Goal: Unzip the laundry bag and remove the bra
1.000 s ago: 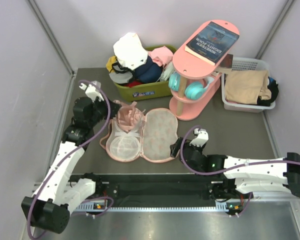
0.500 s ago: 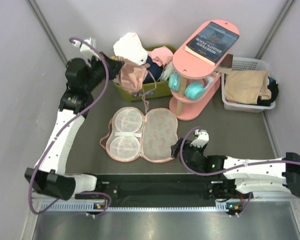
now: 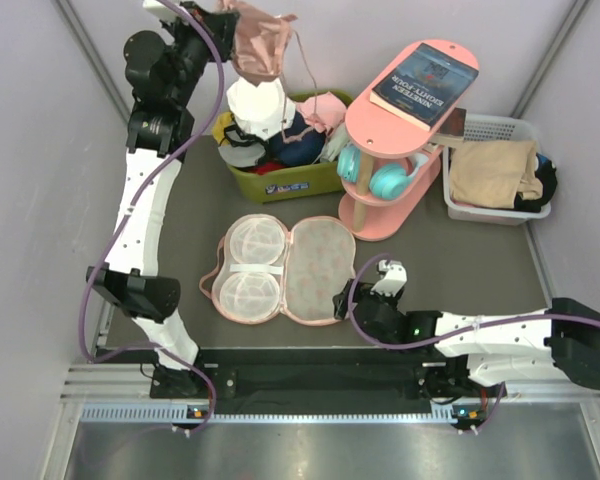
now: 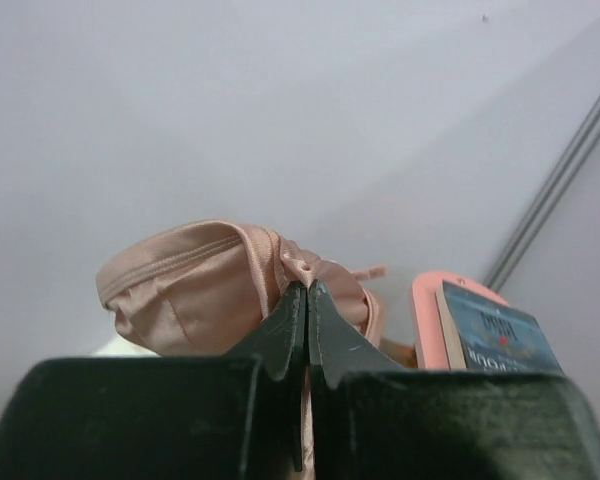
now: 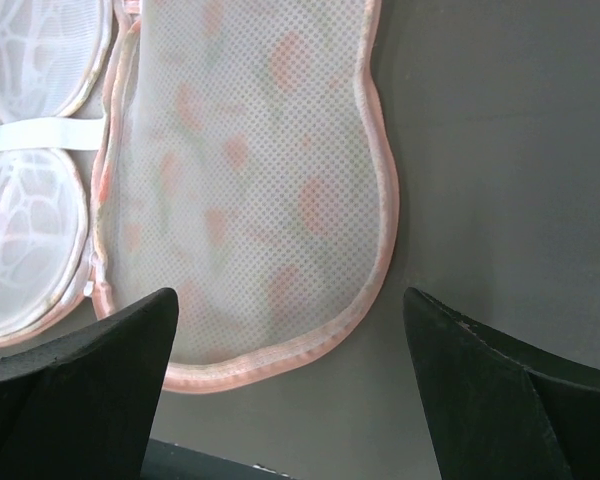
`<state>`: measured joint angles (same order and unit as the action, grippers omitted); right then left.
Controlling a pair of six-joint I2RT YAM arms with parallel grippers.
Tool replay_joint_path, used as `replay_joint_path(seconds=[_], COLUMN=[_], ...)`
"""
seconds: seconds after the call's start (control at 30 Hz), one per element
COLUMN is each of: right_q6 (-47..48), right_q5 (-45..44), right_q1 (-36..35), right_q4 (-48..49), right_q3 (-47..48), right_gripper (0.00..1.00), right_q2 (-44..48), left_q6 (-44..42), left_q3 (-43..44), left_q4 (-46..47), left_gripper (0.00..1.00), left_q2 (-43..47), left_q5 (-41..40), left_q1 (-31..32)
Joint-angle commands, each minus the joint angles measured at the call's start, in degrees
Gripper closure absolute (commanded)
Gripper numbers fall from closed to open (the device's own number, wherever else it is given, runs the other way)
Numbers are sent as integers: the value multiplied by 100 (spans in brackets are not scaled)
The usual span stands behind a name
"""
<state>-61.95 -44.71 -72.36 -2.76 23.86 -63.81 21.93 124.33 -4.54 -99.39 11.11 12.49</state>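
The laundry bag [image 3: 320,272] lies unzipped and spread flat on the dark table, its left half showing two white mesh cups. High above the green bin, my left gripper [image 3: 225,20] is shut on the pink bra [image 3: 261,42], and a thin strap dangles below it. In the left wrist view the jaws [image 4: 307,290] pinch the bra [image 4: 195,290] at a seam. My right gripper [image 3: 346,302] stands open just off the bag's near right edge. The right wrist view shows the bag's [image 5: 250,170] pink-trimmed rim between the spread fingers [image 5: 100,385], with nothing held.
A green bin [image 3: 290,182] of clothes stands behind the bag. A pink two-tier stand [image 3: 400,112] carries a book [image 3: 425,82] on top and teal headphones [image 3: 376,177] below. A white basket [image 3: 495,172] with tan cloth sits at the back right.
My left arm has lifted the bra from the bag, past the bin, to high at the back left. The right gripper has shifted slightly nearer and left beside the bag.
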Motion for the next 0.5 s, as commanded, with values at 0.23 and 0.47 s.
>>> replay_joint_path(seconds=[0.23,0.47], right_q6=[69,113], right_q5=[120,103], right_q1=[2,2], right_q4=[470,400], right_q3=[-39,5], right_gripper=[6,6], right_q2=[-52,-44], left_q6=[-287,-409], left_q3=[611,-786], left_q4=[955,1121], left_gripper=[100,100], left_q2=[-1011,-1512], left_q5=[4,-57], left_q1=[17,183])
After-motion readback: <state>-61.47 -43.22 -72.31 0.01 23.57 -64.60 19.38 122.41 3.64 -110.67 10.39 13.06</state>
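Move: The left hand, high up with the pinched bra hanging from it, is heading for the green bin, whose middle lies about 9 cm ahead, 6 cm to its right and some 50 cm below. On the bin's pile the white cap is about 10 cm ahead and 3 cm left, the pink cloth 12 cm ahead and 12 cm right, both around 40 cm down. From the right hand the bin is roughly 39 cm ahead, 11 cm left, about level. Keeping its shut-finger pinch on the bra, the left hand carries it over towards the green bin: about 8 cm forward with a slight drift right, first rising some 2 cm, then turning downward ever faster to end about 8 cm lower than it began. The wrist hardly turns. ##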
